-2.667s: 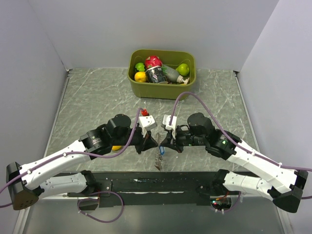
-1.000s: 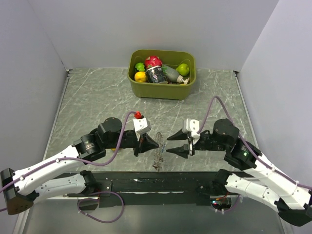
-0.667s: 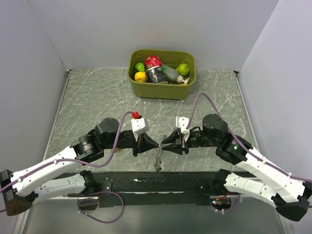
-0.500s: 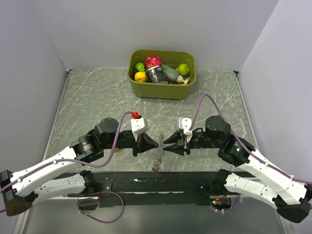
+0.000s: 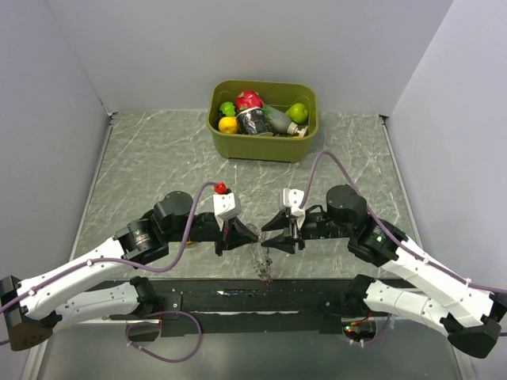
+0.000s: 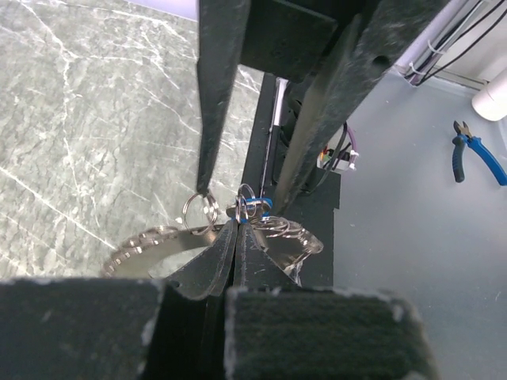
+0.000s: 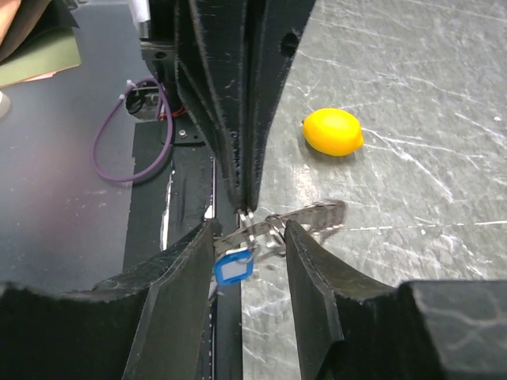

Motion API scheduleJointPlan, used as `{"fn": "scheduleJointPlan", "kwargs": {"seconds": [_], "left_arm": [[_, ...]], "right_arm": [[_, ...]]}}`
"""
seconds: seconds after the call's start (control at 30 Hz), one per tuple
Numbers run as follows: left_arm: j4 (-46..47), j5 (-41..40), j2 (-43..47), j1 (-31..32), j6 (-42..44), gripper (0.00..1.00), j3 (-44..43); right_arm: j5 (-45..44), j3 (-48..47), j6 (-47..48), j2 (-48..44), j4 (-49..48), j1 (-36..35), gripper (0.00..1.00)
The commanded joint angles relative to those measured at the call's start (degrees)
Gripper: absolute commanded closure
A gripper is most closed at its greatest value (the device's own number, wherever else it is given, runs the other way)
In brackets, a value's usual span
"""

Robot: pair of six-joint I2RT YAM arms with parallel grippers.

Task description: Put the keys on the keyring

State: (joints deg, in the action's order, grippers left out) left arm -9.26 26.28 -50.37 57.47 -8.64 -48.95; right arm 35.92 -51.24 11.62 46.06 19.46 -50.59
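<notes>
The keyring (image 6: 146,244), a flat grey band with a beaded rim, hangs from my left gripper (image 6: 238,224), which is shut on it at its small wire loops. In the top view the keyring (image 5: 261,260) dangles just above the table's near edge, between the two grippers. A key with a blue head (image 7: 234,269) hangs at those loops. My right gripper (image 7: 249,228) stands open, its fingers on either side of the blue key and the keyring (image 7: 321,214), facing the left gripper (image 7: 244,204) tip to tip. No other keys show.
A yellow lemon (image 7: 333,131) lies on the marble table behind the left gripper. An olive bin (image 5: 263,147) full of fruit and containers stands at the back middle. A black strip (image 5: 238,301) runs along the near edge. A small red thing (image 5: 221,188) sits on the left wrist.
My right gripper has moved left, from a gap away to right up against the left gripper's tips, its jaws now around the hanging bundle. The keyring swings slightly. The left gripper stays shut.
</notes>
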Motion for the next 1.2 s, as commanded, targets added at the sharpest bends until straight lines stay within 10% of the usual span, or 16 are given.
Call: {"fn": "scheduleJointPlan", "kwargs": {"seconds": [0.0,0.07,0.2,0.57,0.8,1.17], "left_arm": [[5.7,3.0,0.9,0.3,0.0,0.99,-2.0],[5.8,3.0,1.0,0.3,-0.1,0.99,-2.0],[6.4,3.4,1.4,0.4,-0.1,0.99,-1.6],[0.1,2.7,2.0,0.3,1.8,0.92,-3.7],[-9.4,2.2,-1.3,0.3,4.5,0.42,-9.1],[-18.3,1.6,-10.8,0.3,8.0,0.37,-17.1]], "right_arm": [[1.7,-0.6,-0.1,1.4,-3.1,0.3,0.55],[2.2,-1.0,-0.2,2.0,-2.9,0.3,0.59],[2.6,-0.8,-0.2,2.2,-3.1,0.2,1.0],[0.6,-1.3,1.4,1.7,-1.0,0.2,1.0],[0.6,-2.6,3.0,2.0,0.7,0.2,1.0],[0.4,-1.7,3.3,1.0,0.4,0.2,1.0]]}}
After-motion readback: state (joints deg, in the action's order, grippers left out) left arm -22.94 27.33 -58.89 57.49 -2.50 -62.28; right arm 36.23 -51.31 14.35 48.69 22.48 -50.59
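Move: My shut left fingers hold the keyring; its middle lies about 3 cm back, 2 cm to the right and 3 cm below them. From my half-open right hand, already astride its near part, that middle is some 3 cm back and 3 cm below, 1 cm to the left. The blue key hangs about 1 cm back and 2 cm below the right fingertips. The lemon lies on the table roughly 10 cm ahead, 23 cm left and 25 cm below my left hand. I ease my right hand barely a centimetre left and shut its fingers on the keyring while my left keeps its pinch. Then my left fingers spread about two thirds open, letting go; that hand lifts some 3 cm and dips back about 2 cm, edging right and forward with a slight roll, fingers astride the ring again. Meanwhile my right lowers the ring about 2 cm. ##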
